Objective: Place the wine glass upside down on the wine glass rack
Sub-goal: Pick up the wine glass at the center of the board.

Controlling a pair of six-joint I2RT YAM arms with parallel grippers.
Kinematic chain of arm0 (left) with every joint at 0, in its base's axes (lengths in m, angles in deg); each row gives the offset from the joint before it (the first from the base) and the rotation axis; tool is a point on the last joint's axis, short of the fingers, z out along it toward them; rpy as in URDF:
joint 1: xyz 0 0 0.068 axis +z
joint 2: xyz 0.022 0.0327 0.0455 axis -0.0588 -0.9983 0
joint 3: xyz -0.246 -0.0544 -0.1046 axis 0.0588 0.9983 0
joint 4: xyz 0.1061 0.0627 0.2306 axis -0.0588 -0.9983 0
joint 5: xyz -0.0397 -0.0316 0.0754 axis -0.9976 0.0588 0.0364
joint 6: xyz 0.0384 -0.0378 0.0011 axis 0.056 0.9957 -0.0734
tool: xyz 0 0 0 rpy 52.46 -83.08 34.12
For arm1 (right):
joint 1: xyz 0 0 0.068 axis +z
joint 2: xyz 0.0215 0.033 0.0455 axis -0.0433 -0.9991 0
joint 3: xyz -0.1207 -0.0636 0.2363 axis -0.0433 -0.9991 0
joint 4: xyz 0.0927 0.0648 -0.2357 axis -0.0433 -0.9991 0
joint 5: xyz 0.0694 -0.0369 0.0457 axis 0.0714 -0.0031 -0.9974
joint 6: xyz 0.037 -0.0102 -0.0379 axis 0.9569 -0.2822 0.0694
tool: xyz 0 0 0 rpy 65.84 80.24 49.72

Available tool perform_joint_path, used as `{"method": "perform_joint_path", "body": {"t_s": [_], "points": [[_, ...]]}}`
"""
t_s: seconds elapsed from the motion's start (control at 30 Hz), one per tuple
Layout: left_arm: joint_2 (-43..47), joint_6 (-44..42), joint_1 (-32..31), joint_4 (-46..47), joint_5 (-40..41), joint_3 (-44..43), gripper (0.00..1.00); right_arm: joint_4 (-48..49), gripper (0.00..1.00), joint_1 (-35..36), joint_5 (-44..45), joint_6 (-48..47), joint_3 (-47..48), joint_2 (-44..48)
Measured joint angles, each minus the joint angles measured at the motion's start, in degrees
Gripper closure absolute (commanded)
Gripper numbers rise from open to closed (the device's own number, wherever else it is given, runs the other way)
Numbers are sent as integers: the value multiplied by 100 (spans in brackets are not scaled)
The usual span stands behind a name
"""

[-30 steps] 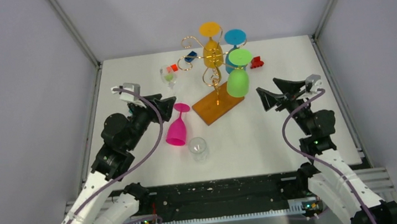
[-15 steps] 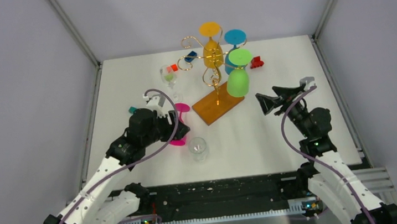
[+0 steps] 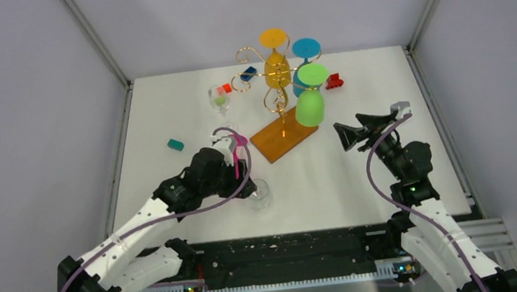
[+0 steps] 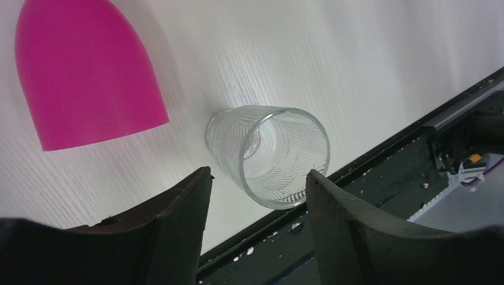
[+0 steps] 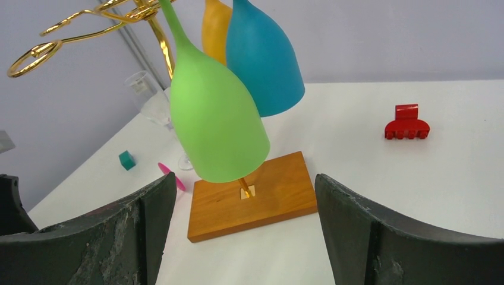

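A pink wine glass lies on its side: its bowl fills the left wrist view's upper left, and its stem and foot show from above. A clear patterned glass stands upright just beyond my left gripper, which is open and holds nothing. The wine glass rack is gold wire on a wooden base, with orange, blue and green glasses hanging upside down. My right gripper is open and empty, right of the rack.
A clear wine glass with coloured bits inside stands left of the rack. A teal block, a blue piece and a red clip lie on the table. The black rail runs along the near edge.
My left arm has swung right and towards the near edge, over the pink glass's bowl, towards the clear glass; this uncovered the teal block. The right gripper shifted slightly, then stayed still.
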Motion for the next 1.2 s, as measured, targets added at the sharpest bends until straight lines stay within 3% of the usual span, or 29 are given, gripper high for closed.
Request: {"method": "perform_joint_path", "body": {"t_s": [0.53,0.8,0.97,1.2], "points": [[-1425,-323,-575,-223,1040,-627,67,-160,15,0,28,-238,0,155],[-1751,-481,-686,-560,1207,-909,92,-256,16,0,50,-343,0,155],[-1744,-514,-704,-669,1283,-909,100,-302,16,0,50,-365,0,155],[-1714,-546,-710,-688,1241,-907,100,-378,16,0,46,-400,2,173]]}}
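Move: The left hand, open, hangs just above the clear wine glass standing near the table's close edge; its middle lies about 3 cm to the right, 1 cm nearer the base and some 9 cm below. The pink glass lies on its side about 11 cm ahead and 5 cm left of this hand, and the rack's wooden board some 18 cm ahead and 12 cm right. From the right hand, the clear glass is roughly 29 cm left, 12 cm back and 19 cm lower. The left hand sinks about 4 cm onto the rim of the clear wine glass, edging a little forward, while the wrist tilts some 20 degrees so that the fingers point more steeply down. During most of the descent the fingers close from well open to nearly shut, pinching the thin wall at the rim's left side, one finger inside the bowl and one outside, and then the hand stays there and keeps its pinch. ##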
